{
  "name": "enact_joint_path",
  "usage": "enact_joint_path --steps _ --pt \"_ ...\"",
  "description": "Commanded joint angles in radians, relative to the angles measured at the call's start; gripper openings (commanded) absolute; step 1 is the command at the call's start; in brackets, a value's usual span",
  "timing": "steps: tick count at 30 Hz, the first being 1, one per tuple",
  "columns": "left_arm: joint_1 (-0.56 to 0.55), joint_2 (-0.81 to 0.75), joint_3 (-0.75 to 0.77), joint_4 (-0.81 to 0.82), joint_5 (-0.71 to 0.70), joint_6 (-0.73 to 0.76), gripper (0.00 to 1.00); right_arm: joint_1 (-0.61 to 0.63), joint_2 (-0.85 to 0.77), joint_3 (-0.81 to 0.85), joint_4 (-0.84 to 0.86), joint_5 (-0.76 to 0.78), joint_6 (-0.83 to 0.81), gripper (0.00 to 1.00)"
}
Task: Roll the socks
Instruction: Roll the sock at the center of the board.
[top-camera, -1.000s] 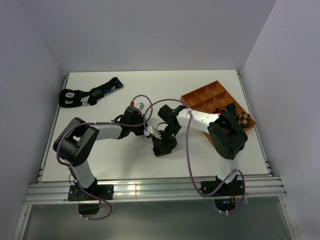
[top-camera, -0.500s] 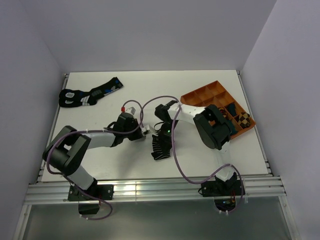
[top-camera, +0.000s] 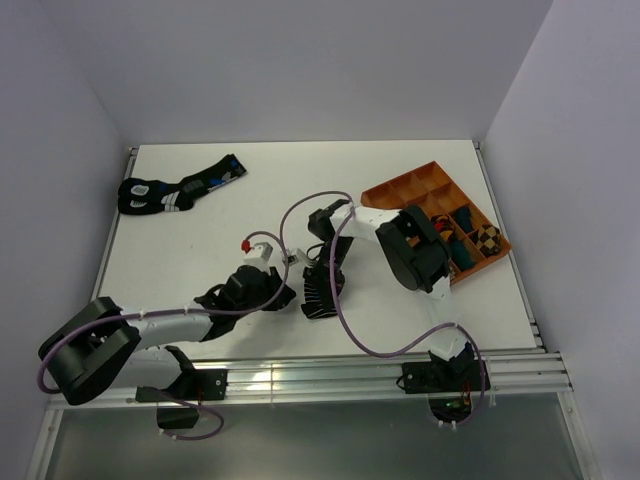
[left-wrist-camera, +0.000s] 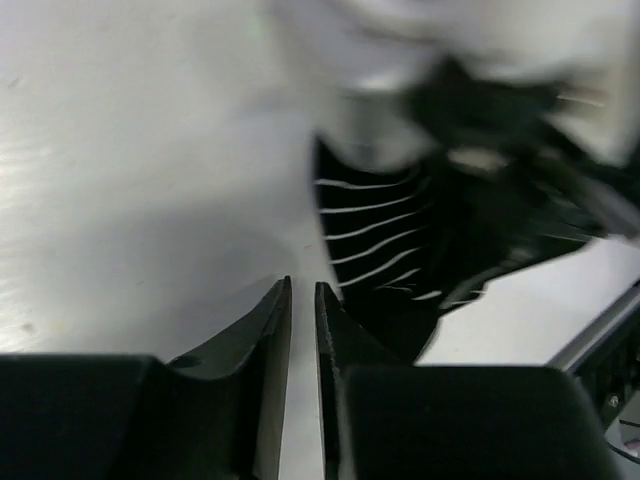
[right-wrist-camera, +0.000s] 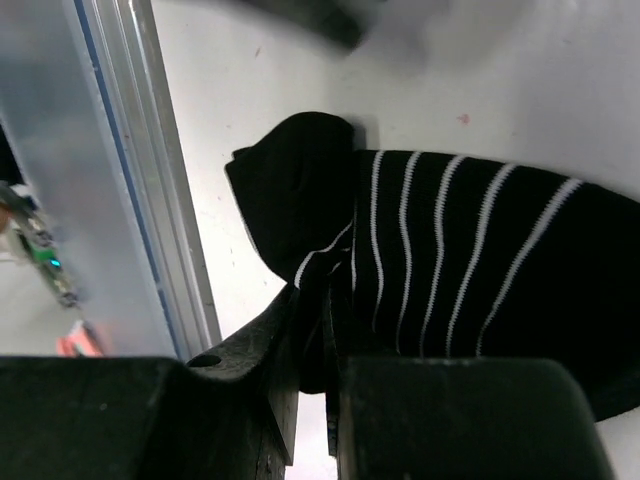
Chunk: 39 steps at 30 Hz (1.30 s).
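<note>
A short black sock with thin white stripes (top-camera: 318, 292) (right-wrist-camera: 450, 260) lies flat on the white table, near the middle and towards the front. My right gripper (top-camera: 327, 272) (right-wrist-camera: 322, 295) comes down on its far end and is shut on a fold of the sock's edge. Low over the table just left of the sock, my left gripper (top-camera: 287, 296) (left-wrist-camera: 303, 290) has its jaws a narrow slit apart, with bare table showing between them. The left wrist view shows the striped sock (left-wrist-camera: 400, 260) ahead and to the right of the left fingertips, blurred.
Black socks with blue and white marks (top-camera: 180, 188) lie at the far left. An orange compartment tray (top-camera: 400, 190) stands at the right with a brown-checked rolled bundle (top-camera: 487, 238) in it. The aluminium rail (right-wrist-camera: 150, 200) runs along the table's near edge.
My left arm has swung back and down towards the near left, its gripper drawing away from the sock's left side and parting slightly. The right gripper kept its hold on the sock.
</note>
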Motion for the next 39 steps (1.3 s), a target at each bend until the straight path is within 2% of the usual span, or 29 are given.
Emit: enact_joint_path --steps 1,5,8,12,18,23,39 --pt "-0.042 -0.044 -0.018 0.193 -0.056 0.098 0.22 -0.014 0.041 0.052 -0.017 0.015 0.050 0.11" --pt "-0.081 -0.032 -0.035 0.291 -0.047 0.166 0.29 -0.022 0.061 0.066 -0.006 0.023 0.085 0.10" --pt "-0.091 0.013 -0.029 0.363 0.018 0.232 0.34 -0.022 0.068 0.074 -0.012 0.024 0.093 0.10" --pt "-0.105 0.105 -0.020 0.446 0.129 0.299 0.34 -0.023 0.073 0.074 -0.008 0.032 0.104 0.10" --pt "-0.148 0.160 -0.026 0.522 0.138 0.336 0.36 -0.025 0.075 0.066 -0.005 0.034 0.110 0.10" --pt "-0.165 0.192 -0.015 0.513 0.144 0.349 0.39 -0.025 0.078 0.066 -0.006 0.037 0.110 0.11" --pt "-0.177 0.214 -0.021 0.444 0.075 0.352 0.39 -0.028 0.079 0.074 -0.017 0.024 0.104 0.14"
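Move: Pinched in the right fingers, the striped sock has a dark folded flap, the left hand's aim, about 7 cm to the left hand's right, 4 cm back and 1 cm below. From the left hand the compartment box lies some 34 cm right and 17 cm ahead, the patterned black socks roughly 28 cm left and 27 cm ahead. For the right hand the flap is about 2 cm left and 1 cm back, level with its fingertips. Arching up about 3.5 cm and then down and slightly back, the left hand goes some 6.5 cm right to the sock's folded flap beside the right fingertips. Its fingers open wider, swing some 25 degrees clockwise and flatten out, ending astride the flap without closing. The right hand stays in place and keeps its pinch, turning only a few degrees early on. ##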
